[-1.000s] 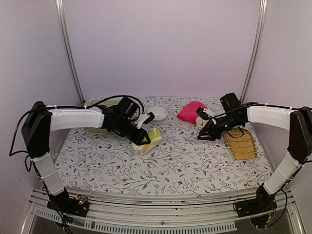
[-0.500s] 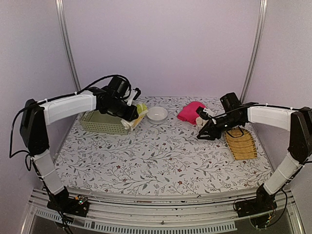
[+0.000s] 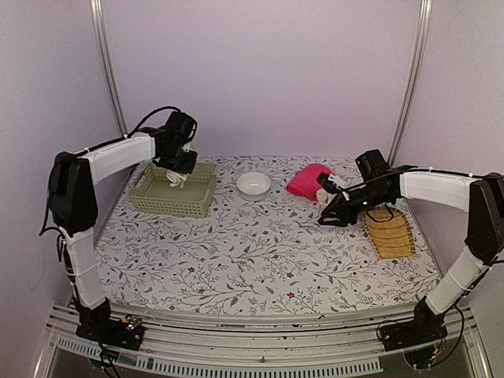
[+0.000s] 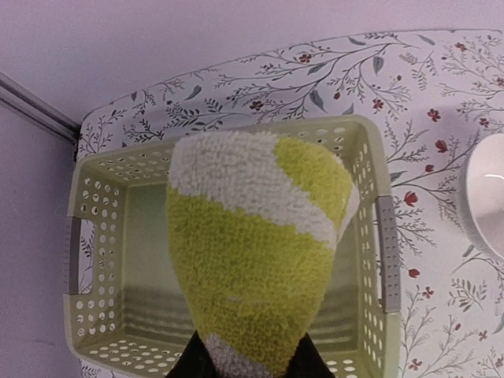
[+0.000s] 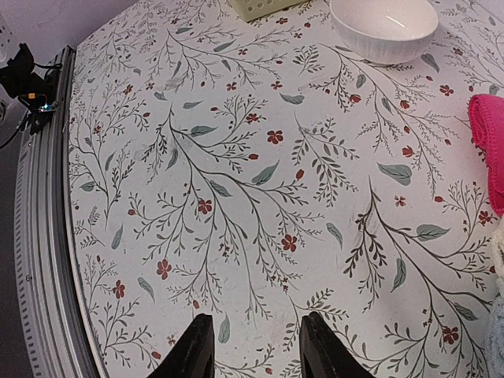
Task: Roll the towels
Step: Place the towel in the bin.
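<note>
My left gripper (image 3: 178, 169) is shut on a rolled yellow-green-and-cream towel (image 4: 256, 252) and holds it over the pale green basket (image 4: 376, 236). In the top view the towel (image 3: 176, 179) hangs from the jaws above the basket (image 3: 201, 206). The right gripper (image 5: 253, 346) is open with nothing between its fingers, a little above the flowered tablecloth. In the top view this gripper (image 3: 324, 220) is at the right. A bright pink towel (image 3: 307, 179) lies behind it, and its edge (image 5: 490, 150) shows in the right wrist view. A cream-white towel (image 3: 324, 194) lies beside the pink one.
A white bowl (image 3: 253, 183) stands at the back middle, seen as the bowl (image 5: 384, 27) in the right wrist view. A yellow slatted tray (image 3: 390, 232) lies at the right under the right arm. Metal posts stand at both back corners.
The left arm lifted the yellow-green towel from the middle of the table and carried it back and left over the basket. The right arm stayed still.
</note>
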Action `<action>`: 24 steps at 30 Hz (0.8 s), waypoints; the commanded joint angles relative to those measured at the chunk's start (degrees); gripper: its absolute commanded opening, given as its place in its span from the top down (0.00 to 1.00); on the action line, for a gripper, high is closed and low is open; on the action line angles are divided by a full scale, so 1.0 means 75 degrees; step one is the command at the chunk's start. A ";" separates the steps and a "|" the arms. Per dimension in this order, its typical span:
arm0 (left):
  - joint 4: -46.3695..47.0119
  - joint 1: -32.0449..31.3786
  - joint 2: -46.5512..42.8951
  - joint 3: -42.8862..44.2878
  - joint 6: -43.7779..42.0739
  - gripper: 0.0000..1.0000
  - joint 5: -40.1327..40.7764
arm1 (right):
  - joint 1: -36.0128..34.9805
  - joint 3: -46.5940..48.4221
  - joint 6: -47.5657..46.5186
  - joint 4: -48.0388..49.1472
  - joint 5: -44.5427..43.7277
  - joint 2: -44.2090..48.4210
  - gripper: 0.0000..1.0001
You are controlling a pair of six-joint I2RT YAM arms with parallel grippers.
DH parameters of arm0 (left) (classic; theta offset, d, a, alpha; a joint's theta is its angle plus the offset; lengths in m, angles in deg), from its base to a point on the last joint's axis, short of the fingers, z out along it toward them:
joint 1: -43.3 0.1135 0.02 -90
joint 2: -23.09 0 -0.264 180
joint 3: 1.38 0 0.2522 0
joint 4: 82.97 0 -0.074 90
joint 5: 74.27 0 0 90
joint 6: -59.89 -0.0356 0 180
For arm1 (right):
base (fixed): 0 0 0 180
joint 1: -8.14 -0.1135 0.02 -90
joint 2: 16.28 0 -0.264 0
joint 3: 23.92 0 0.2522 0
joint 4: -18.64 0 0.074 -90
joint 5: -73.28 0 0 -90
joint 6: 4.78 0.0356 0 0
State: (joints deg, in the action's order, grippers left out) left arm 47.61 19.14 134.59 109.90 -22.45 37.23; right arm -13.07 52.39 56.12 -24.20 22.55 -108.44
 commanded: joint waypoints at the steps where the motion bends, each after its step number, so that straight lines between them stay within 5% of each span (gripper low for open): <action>1: -0.0284 0.0225 0.0904 0.0518 0.0113 1.00 0.0766 | 0.0024 -0.0119 0.0048 0.0075 -0.0021 0.0045 0.60; 12: -0.0401 0.0478 0.2518 0.1473 0.0228 1.00 0.0354 | 0.0027 -0.0114 0.0025 0.0034 0.0031 -0.0049 0.60; 24: -0.0370 0.0431 0.3004 0.1636 0.0491 1.00 -0.0761 | 0.0025 -0.0083 -0.0010 -0.0036 0.0056 -0.0162 0.60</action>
State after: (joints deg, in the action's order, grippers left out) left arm 44.81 22.20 156.08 120.59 -19.95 35.57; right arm -13.07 52.36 56.07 -24.23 22.57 -108.62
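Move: The bin that the left gripper's rolled towel goes to lies below: its middle is about 13 cm down, roughly 4 cm ahead and 5 cm to the left of the hand. The white bowl stands some 26 cm to the hand's right, about 5 cm ahead and 15 cm below. From the idle right hand, the bin is roughly 55 cm to the left, 22 cm ahead and 8 cm lower. Lower the left gripper some 13 cm, quickly at first and then easing off, to take the rolled towel down past the rim into the bin, edging forward about 4 cm as it sinks. Tip the fingers about 10 degrees further down and keep their hold on the towel throughout. ##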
